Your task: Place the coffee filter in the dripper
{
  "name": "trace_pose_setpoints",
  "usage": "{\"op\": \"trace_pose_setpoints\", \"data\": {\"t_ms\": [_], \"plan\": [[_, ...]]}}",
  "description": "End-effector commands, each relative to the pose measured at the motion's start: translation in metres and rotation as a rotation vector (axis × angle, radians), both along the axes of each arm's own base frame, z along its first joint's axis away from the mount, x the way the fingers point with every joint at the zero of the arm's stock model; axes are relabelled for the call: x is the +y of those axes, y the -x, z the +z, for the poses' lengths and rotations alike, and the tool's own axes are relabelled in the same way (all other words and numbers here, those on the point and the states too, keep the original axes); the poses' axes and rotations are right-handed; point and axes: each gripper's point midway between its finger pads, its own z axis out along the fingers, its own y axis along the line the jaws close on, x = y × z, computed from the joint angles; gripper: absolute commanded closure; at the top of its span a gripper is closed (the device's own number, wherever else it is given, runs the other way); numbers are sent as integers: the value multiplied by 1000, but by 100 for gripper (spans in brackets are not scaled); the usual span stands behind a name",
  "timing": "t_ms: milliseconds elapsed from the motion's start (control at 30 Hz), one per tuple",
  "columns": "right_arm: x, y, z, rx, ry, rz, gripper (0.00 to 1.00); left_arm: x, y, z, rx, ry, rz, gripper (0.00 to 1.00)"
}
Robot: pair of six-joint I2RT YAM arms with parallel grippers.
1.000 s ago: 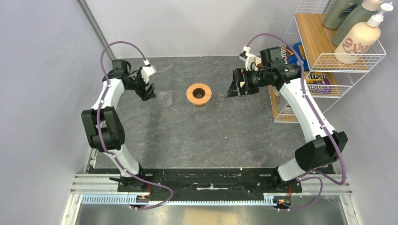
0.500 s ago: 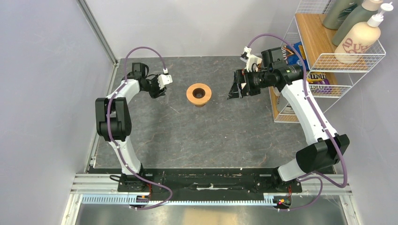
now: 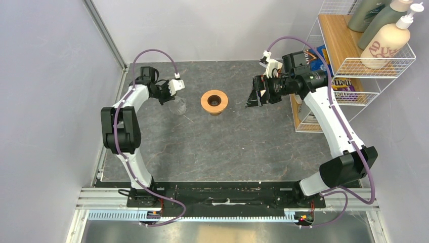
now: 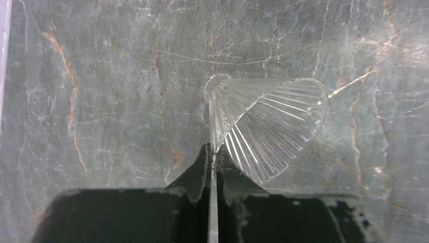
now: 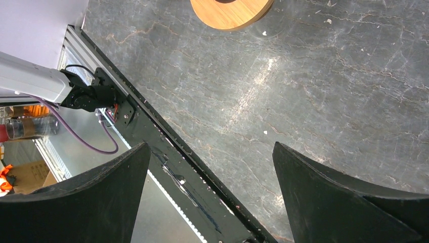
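Note:
The dripper's clear ribbed glass cone [image 4: 270, 124] lies on its side on the dark stone table, left of centre [image 3: 177, 106]. My left gripper [image 4: 213, 150] is shut on the thin glass rim at the cone's wide end; in the top view the gripper [image 3: 170, 99] sits just left of the cone. An orange-tan wooden ring [image 3: 214, 101] rests apart from the cone at mid-table, and its edge shows in the right wrist view [image 5: 230, 11]. My right gripper [image 3: 251, 97] hangs right of the ring, open and holding nothing [image 5: 211, 147]. The coffee filter is out of view.
A white wire shelf [image 3: 354, 66] with bottles [image 3: 387, 40] and snack packs stands at the right edge, close behind the right arm. A grey wall with a metal post [image 3: 103, 33] borders the left. The black base rail [image 3: 227, 195] runs along the near edge.
My left gripper moved right onto the glass cone and its jaws closed on the cone's edge. The right arm has hardly moved.

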Motion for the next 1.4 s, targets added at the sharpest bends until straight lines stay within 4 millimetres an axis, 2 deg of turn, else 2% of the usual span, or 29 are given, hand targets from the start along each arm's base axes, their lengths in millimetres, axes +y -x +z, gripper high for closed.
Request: {"op": "trace_pose_setpoints", "data": {"t_ms": [0,133,300,400,533,567,733,933,1167,1267,1367], "plan": [[0,6,16,-53,-18,14,1,0,5,56,6,74,120,98],[0,5,19,-56,-28,1,1,8,15,98,83,135,342,98],[2,4,18,-42,-37,-14,1,8,47,146,303,218,581,98],[0,0,19,-57,-27,-31,1,-6,69,170,478,315,697,98],[-6,-17,24,-99,-6,-119,1,-28,95,201,676,458,808,98],[-7,-20,25,-105,-2,-133,1,-45,102,205,720,474,800,98],[-10,-35,27,-130,5,-195,1,-90,120,215,809,499,829,98],[-17,-39,28,-150,30,-235,1,-135,124,207,871,486,868,98],[-13,-38,30,-137,10,-234,1,-160,103,197,888,479,910,98],[-12,-39,30,-132,4,-235,1,-160,93,183,881,434,935,98],[-12,-42,31,-135,1,-237,1,-162,92,171,920,414,951,98]]}}
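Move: The glass dripper is already pinched by its rim in the left fingers, down by the table. The wooden collar it is being taken to lies about 22 cm to the right of the left hand, some 2 cm back and at about its height, on top of a glass cup whose middle is 5 cm lower. The paper filters stand roughly 24 cm right of the collar and 14 cm farther out. From the right hand the collar is about 15 cm ahead, 18 cm left and 19 cm below. The glass dripper, kept pinched by its rim, is raised about 20 cm by the left hand, then carried right and back towards the wooden collar, ending with a short forward and downward ease over it. On the way the hand rolls some 75 degrees counter-clockwise, bringing the neck to point down. The open, empty right hand moves about 4 cm forward, turning slightly clockwise. ##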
